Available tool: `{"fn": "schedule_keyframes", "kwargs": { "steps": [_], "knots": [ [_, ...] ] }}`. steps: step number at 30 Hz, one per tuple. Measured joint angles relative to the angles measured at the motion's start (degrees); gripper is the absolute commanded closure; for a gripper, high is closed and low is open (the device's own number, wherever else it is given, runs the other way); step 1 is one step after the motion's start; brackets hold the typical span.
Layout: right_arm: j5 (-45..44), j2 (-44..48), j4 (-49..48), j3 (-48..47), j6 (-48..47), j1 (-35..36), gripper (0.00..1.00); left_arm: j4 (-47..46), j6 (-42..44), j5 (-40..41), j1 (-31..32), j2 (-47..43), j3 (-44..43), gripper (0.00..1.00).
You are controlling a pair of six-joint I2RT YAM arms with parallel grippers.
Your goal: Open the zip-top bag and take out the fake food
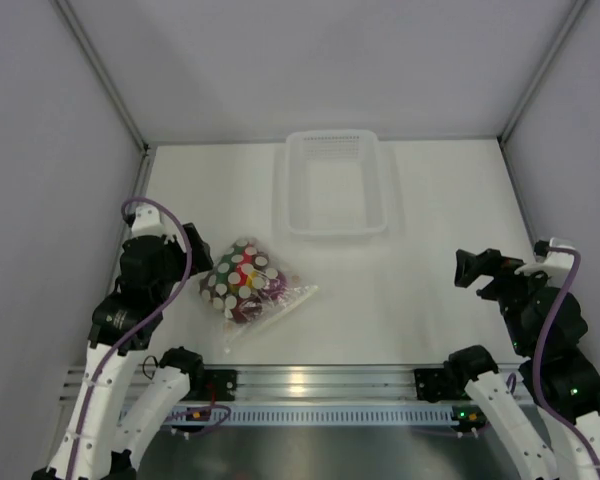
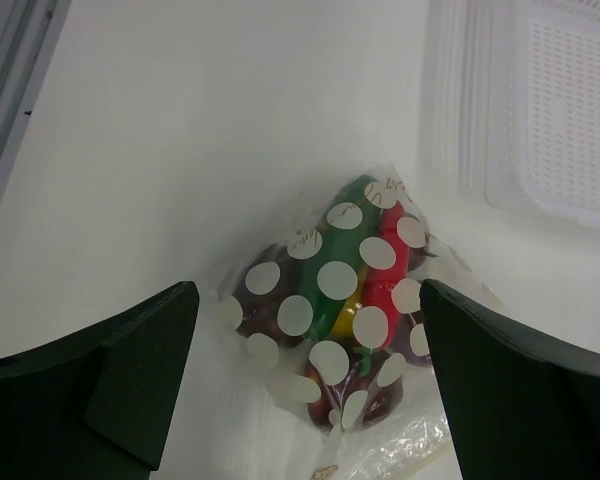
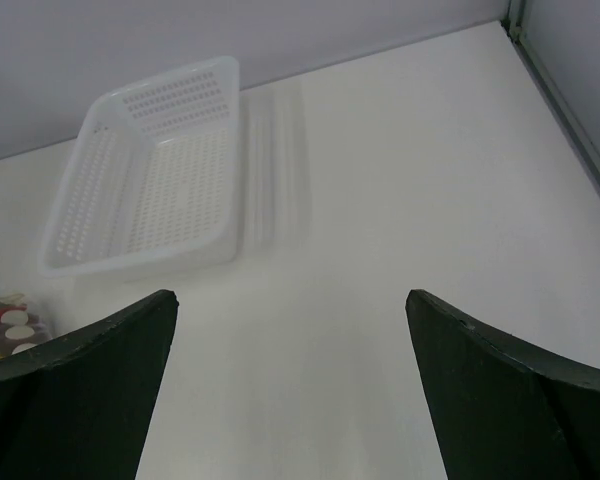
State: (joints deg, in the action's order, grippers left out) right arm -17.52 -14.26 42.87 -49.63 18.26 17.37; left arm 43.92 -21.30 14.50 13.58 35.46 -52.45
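The zip-top bag (image 1: 246, 284) lies on the white table left of centre, see-through with white polka dots, its flat clear end pointing right toward the front. Inside it the fake food shows through: a green cucumber (image 2: 342, 250), a red chili (image 2: 388, 262), a yellow piece (image 2: 351, 304) and dark red pieces (image 2: 270, 300). My left gripper (image 1: 198, 262) hovers at the bag's left side, open, with the bag (image 2: 330, 330) lying ahead between its fingers, untouched. My right gripper (image 1: 468, 268) hangs open over bare table at the right, far from the bag (image 3: 5, 325).
A white mesh basket (image 1: 332, 185) stands at the back centre, also in the left wrist view (image 2: 570, 110) and the right wrist view (image 3: 145, 190). Grey walls close in the table on three sides. A metal rail (image 1: 310, 385) runs along the front edge.
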Motion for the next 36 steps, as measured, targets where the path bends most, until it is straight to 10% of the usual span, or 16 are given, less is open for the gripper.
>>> {"fn": "schedule_keyframes", "kwargs": {
  "steps": [15, 36],
  "knots": [
    [0.6, -1.3, 0.0, 0.0, 0.2, 0.0, 0.01, 0.0, 0.7, 0.6, 3.8, 13.2, -2.3, 0.02],
    [8.5, -4.7, -0.1, 4.7, 1.4, 0.0, 0.01, -0.4, -1.7, 28.8, 49.9, 42.9, -8.6, 0.02]
  ]
}}
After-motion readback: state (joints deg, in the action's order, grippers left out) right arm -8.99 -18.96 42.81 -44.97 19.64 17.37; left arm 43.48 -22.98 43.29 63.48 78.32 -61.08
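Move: The zip-top bag of fake food lies flat, its middle roughly 10 cm to the left hand's right, 3 cm ahead and about 20 cm below. Its clear zip edge is farther right and nearer the base, some 15 cm right of that hand and 5 cm back. The white basket stands about 26 cm ahead and 29 cm right. From the right hand the bag is about 41 cm left and 8 cm ahead, well below. The open left hand heads across the bag for its zip-edge side, touching nothing: first about 5 cm forward while sinking, then sweeping right some 18 cm and drawing back that 5 cm, ending about 10 cm lower, with its left side rolled up some 35 degrees and turned clockwise. The right hand, also open, sinks about 5 cm and eases left, tipping slightly down. ##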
